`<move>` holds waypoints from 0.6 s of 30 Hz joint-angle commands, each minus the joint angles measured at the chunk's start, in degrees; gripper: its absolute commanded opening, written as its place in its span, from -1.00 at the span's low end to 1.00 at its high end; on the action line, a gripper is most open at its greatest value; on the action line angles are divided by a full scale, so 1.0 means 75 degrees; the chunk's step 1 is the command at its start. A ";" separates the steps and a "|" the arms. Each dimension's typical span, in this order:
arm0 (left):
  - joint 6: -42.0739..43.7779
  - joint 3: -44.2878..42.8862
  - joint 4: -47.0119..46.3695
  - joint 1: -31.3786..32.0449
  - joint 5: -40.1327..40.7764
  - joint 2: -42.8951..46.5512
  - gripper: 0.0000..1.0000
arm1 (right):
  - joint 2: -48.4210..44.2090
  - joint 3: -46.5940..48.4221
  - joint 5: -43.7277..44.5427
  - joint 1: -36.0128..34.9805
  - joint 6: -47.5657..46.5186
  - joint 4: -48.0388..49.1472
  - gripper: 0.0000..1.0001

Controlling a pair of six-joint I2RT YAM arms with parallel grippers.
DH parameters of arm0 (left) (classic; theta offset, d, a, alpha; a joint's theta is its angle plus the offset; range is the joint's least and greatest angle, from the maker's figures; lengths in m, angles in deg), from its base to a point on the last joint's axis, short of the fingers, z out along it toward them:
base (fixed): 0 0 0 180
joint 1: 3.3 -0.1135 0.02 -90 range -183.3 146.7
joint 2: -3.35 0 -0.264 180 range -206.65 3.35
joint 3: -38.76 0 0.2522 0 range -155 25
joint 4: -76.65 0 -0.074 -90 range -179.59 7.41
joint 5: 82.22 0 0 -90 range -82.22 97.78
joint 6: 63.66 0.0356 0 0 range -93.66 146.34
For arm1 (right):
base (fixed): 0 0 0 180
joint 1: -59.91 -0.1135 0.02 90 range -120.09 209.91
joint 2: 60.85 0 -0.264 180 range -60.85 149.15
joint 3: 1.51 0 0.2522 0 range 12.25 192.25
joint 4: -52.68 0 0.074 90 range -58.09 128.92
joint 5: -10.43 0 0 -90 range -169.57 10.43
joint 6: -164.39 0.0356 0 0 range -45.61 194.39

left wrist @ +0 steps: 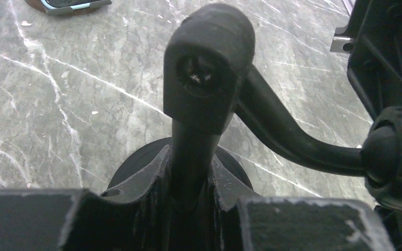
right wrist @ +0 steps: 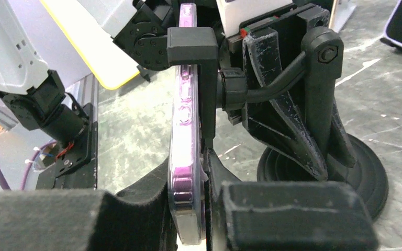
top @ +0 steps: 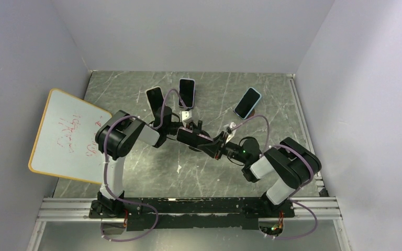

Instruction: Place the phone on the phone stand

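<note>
The phone, purple-edged in a clear case, stands edge-on between my right gripper's fingers, which are shut on its lower end. Its back lies against the black phone stand's cradle, and the cradle's clamp hooks over its upper edge. My left gripper is shut on the phone stand's upright post, above the round base. The stand's curved arm runs right to a ball joint. From above, both grippers meet mid-table, left and right.
Three other phones sit toward the back of the marble table. A whiteboard leans at the left wall. White walls enclose the table.
</note>
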 commanded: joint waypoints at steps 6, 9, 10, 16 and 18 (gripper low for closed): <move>-0.0409 0.0017 0.1544 -0.0234 0.0372 -0.0296 -0.90 | -0.0989 0.0597 0.0799 0.0435 -0.0741 -0.2040 -1.00; -0.0425 0.0055 0.1446 -0.0235 0.0308 -0.0283 -0.90 | -0.0974 0.1019 0.0588 0.0532 -0.0779 -0.2814 -0.66; -0.0434 0.0078 0.1396 -0.0235 0.0275 -0.0276 -0.90 | -0.0942 0.1101 0.0548 0.0542 -0.0772 -0.2941 -0.47; -0.0545 0.0232 0.1068 -0.0241 0.0384 -0.0242 -0.90 | -0.0996 0.1511 0.0749 0.0710 -0.0728 -0.3253 0.32; -0.0596 0.0290 0.0983 -0.0235 0.0606 -0.0176 -0.90 | -0.1114 0.1611 0.0838 0.0789 -0.0688 -0.3325 0.44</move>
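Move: The right hand still holds the phone by its right end, the phone's middle about 6 cm left and 3 cm ahead, already against the stand's holder. The phone stand is some 6 cm ahead, 5 cm left and 4 cm lower; the blue phone stands 21 cm ahead, 17 cm right, the purple phone 25 cm ahead, 10 cm left. The left hand already grips the stand's post, the stand's middle 2 cm above its fingers. Right hand goes about 5 cm forward, fingers opening off the phone; left, still gripping the stand, follows 2 cm. ##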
